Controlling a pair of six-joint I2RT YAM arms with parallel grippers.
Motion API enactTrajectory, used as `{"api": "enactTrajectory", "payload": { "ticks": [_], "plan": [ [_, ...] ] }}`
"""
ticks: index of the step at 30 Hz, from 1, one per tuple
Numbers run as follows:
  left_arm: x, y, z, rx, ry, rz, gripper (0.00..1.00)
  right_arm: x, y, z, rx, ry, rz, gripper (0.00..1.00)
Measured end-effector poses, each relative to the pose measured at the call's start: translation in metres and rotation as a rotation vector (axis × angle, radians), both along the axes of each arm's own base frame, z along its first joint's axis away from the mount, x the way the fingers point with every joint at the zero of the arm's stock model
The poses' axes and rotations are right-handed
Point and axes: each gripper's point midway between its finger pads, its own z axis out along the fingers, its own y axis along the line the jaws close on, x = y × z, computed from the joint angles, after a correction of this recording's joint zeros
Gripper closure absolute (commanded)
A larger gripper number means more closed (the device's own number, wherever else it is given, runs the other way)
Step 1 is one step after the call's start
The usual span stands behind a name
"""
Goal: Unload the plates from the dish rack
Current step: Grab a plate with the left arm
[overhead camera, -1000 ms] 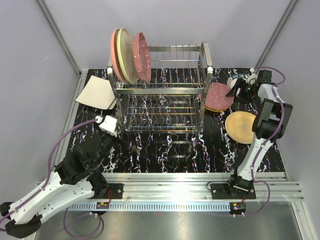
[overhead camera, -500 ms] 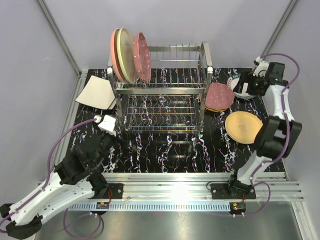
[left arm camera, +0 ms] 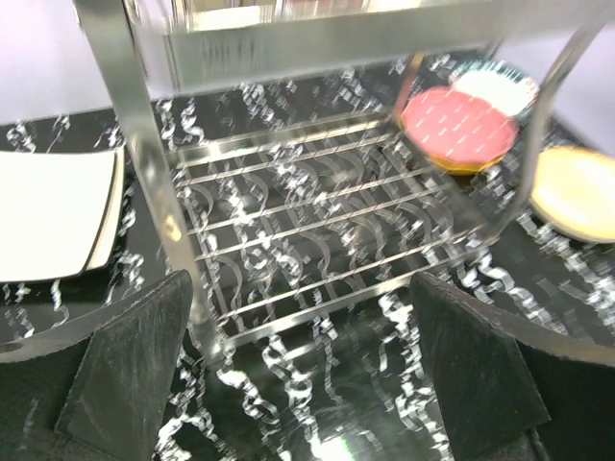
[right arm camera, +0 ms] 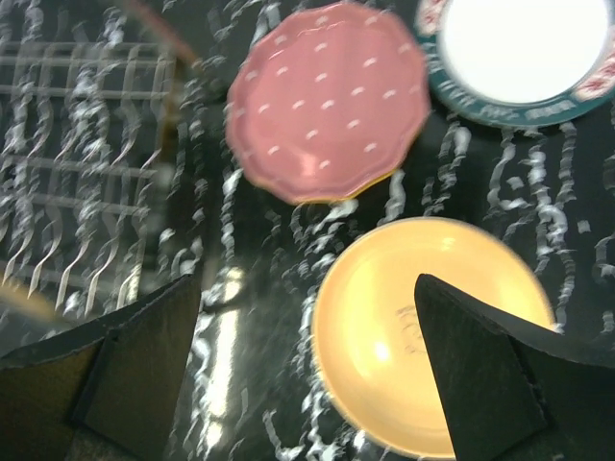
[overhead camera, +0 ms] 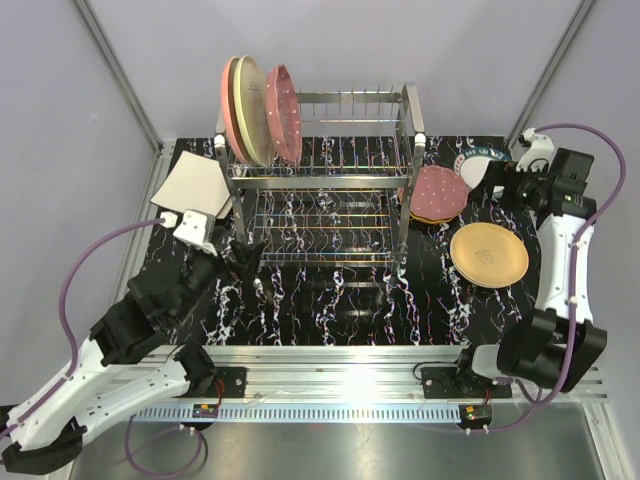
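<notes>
The dish rack [overhead camera: 322, 190] stands mid-table. Three plates stand upright in its top left corner: pink [overhead camera: 230, 108], cream [overhead camera: 250, 108] and maroon dotted [overhead camera: 285, 115]. A squarish white plate [overhead camera: 195, 187] lies left of the rack. To the right lie a maroon dotted plate [overhead camera: 437, 192] on an orange one, a tan plate [overhead camera: 488, 254] and a teal-rimmed white plate [overhead camera: 478, 158]. My left gripper [overhead camera: 243, 256] hangs open at the rack's front left corner [left arm camera: 144, 144]. My right gripper [overhead camera: 495, 183] hovers open above the tan plate [right arm camera: 423, 327], holding nothing.
The rack's lower tier [left arm camera: 317, 211] holds nothing. Grey walls enclose the black marbled table [overhead camera: 340, 300] on three sides. A metal rail [overhead camera: 350, 360] runs along the near edge by the arm bases.
My right gripper opened fully and drew back to the right from the maroon dotted plate, its arm swinging outward. My left arm rose a little.
</notes>
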Motion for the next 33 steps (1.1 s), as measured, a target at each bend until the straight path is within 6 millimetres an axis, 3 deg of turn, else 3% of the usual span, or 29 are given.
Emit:
{"api": "enactTrajectory", "payload": {
  "ticks": [2, 7, 11, 16, 19, 24, 30, 33],
  "plan": [
    [-0.001, -0.002, 0.015, -0.032, -0.005, -0.008, 0.01, -0.017, 0.014, 0.003, 0.025, -0.009, 0.045, 0.0],
    [0.002, -0.015, 0.055, -0.08, 0.01, -0.03, 0.01, -0.055, 0.056, 0.033, 0.073, -0.135, 0.212, 0.0],
    [0.01, -0.036, 0.085, -0.101, 0.024, -0.059, 0.01, -0.074, 0.076, 0.017, 0.13, -0.134, 0.286, 0.0],
    [0.016, -0.07, 0.102, -0.073, 0.048, -0.107, 0.01, -0.078, 0.079, -0.01, 0.17, -0.068, 0.295, 0.0],
    [0.02, -0.084, 0.112, -0.05, 0.056, -0.115, 0.01, -0.078, 0.079, -0.008, 0.162, -0.078, 0.297, 0.0],
    [0.038, -0.095, 0.15, -0.048, 0.016, -0.059, 0.02, -0.082, 0.08, 0.001, 0.142, -0.116, 0.3, 0.0],
    [0.069, -0.104, 0.189, -0.036, -0.033, 0.053, 0.03, -0.085, 0.081, 0.008, 0.128, -0.14, 0.303, 0.0],
    [0.089, -0.103, 0.198, -0.044, -0.032, 0.12, 0.07, -0.084, 0.081, 0.009, 0.123, -0.149, 0.304, 0.0]
  ]
}}
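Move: The pink dotted plate stands on edge in the rack's upper tier, about 21 cm ahead of the open left gripper, 9 cm to its right and 17 cm higher. The pale green plate is about 5 cm left of the pink one and level with it; the salmon plate is some 8 cm left. The upper front rail's middle is roughly 8 cm ahead, 15 cm right and 9 cm above. From the right hand the pink plate lies about 43 cm left, 3 cm farther out and 24 cm up. Lift the left gripper about 20 cm from below the rack's upper rail to above it, swinging some 10 cm right as it climbs, then push forward about 9 cm, mostly late, towards the pink dotted plate, fingers kept wide open. Meanwhile draw the empty right hand back and left from the unloaded plates, about 8 cm each way, turning it counter-clockwise, then let it hover. ##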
